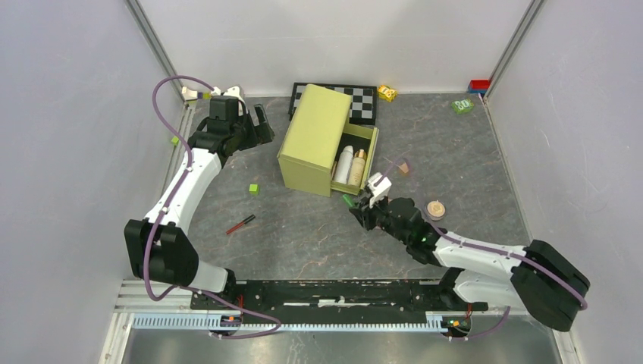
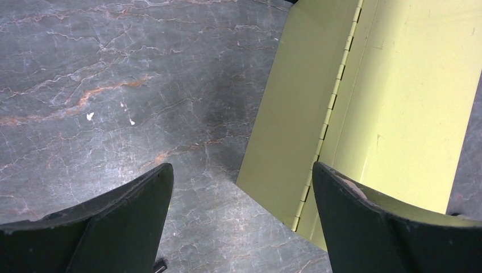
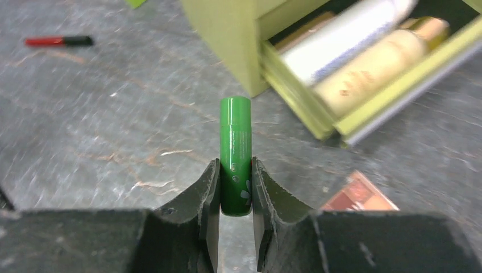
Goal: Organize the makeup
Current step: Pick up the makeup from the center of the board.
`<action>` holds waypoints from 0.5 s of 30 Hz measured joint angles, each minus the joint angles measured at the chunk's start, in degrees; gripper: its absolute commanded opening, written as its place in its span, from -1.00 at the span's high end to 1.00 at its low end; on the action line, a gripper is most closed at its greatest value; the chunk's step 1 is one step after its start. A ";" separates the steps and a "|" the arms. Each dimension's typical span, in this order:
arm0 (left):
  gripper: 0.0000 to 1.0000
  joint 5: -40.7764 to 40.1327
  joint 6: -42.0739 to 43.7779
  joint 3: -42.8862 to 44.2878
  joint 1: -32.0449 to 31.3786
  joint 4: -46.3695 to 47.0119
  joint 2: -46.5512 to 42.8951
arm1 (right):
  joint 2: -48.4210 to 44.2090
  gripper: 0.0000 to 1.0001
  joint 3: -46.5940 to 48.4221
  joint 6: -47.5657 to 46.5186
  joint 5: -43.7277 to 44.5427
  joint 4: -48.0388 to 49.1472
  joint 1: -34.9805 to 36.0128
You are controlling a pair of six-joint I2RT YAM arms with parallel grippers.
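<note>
My right gripper [image 3: 235, 166] is shut on a green tube [image 3: 236, 142], which sticks out forward from between the fingers, in front of the open drawer [image 3: 347, 122] of a yellow-green box [image 1: 315, 140]. A white bottle [image 1: 344, 164] and a beige gold-capped bottle [image 1: 357, 168] lie in that drawer. A pink-brown eyeshadow palette [image 3: 359, 196] lies on the table just right of my right fingers. A red pencil [image 1: 240, 224] lies at left centre and a round peach compact [image 1: 435, 208] beside my right arm. My left gripper [image 2: 241, 173] hangs open, with nothing in it, at the box's far left corner.
A chequered board [image 1: 364, 102] lies behind the box. A small green cube [image 1: 253, 188] sits left of the box and a wooden cube [image 1: 404, 167] to its right. Small coloured pieces [image 1: 462, 106] lie at the back right. Walls close in the table on three sides.
</note>
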 measured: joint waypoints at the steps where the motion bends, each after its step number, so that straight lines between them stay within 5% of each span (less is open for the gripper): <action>1: -0.94 0.00 0.00 0.00 0.00 0.00 0.00 | -1.40 0.74 0.09 0.55 0.48 -1.01 -1.09; 6: -0.94 0.00 0.00 -0.61 0.00 0.07 -0.20 | -0.09 0.76 4.55 4.52 2.91 -8.17 -9.09; 15: -0.94 -0.31 0.00 -6.78 0.00 -1.09 -5.55 | 19.06 0.74 28.15 12.24 3.39 -14.73 -14.45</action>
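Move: The right hand already holds the green tube, about 9 cm above the table. The middle of the open drawer lies some 13 cm ahead, 2 cm right and 6 cm lower; in it the white bottle is about 11 cm ahead and 2 cm left, the cream bottle 10 cm ahead and 2 cm right. The palette sits 9 cm right and 2 cm back. From the left hand, the drawer is roughly 27 cm right, 4 cm back and 16 cm below. Keeping its pinch on the green tube, the right hand swings it forward about 14 cm to over the open drawer, bowing some 4 cm to the right before curving back left, and rising about 4 cm, mostly late. The wrist turns clockwise some 20 degrees and tips down a little. The empty, open left hand eases back about 3 cm and slightly down. ##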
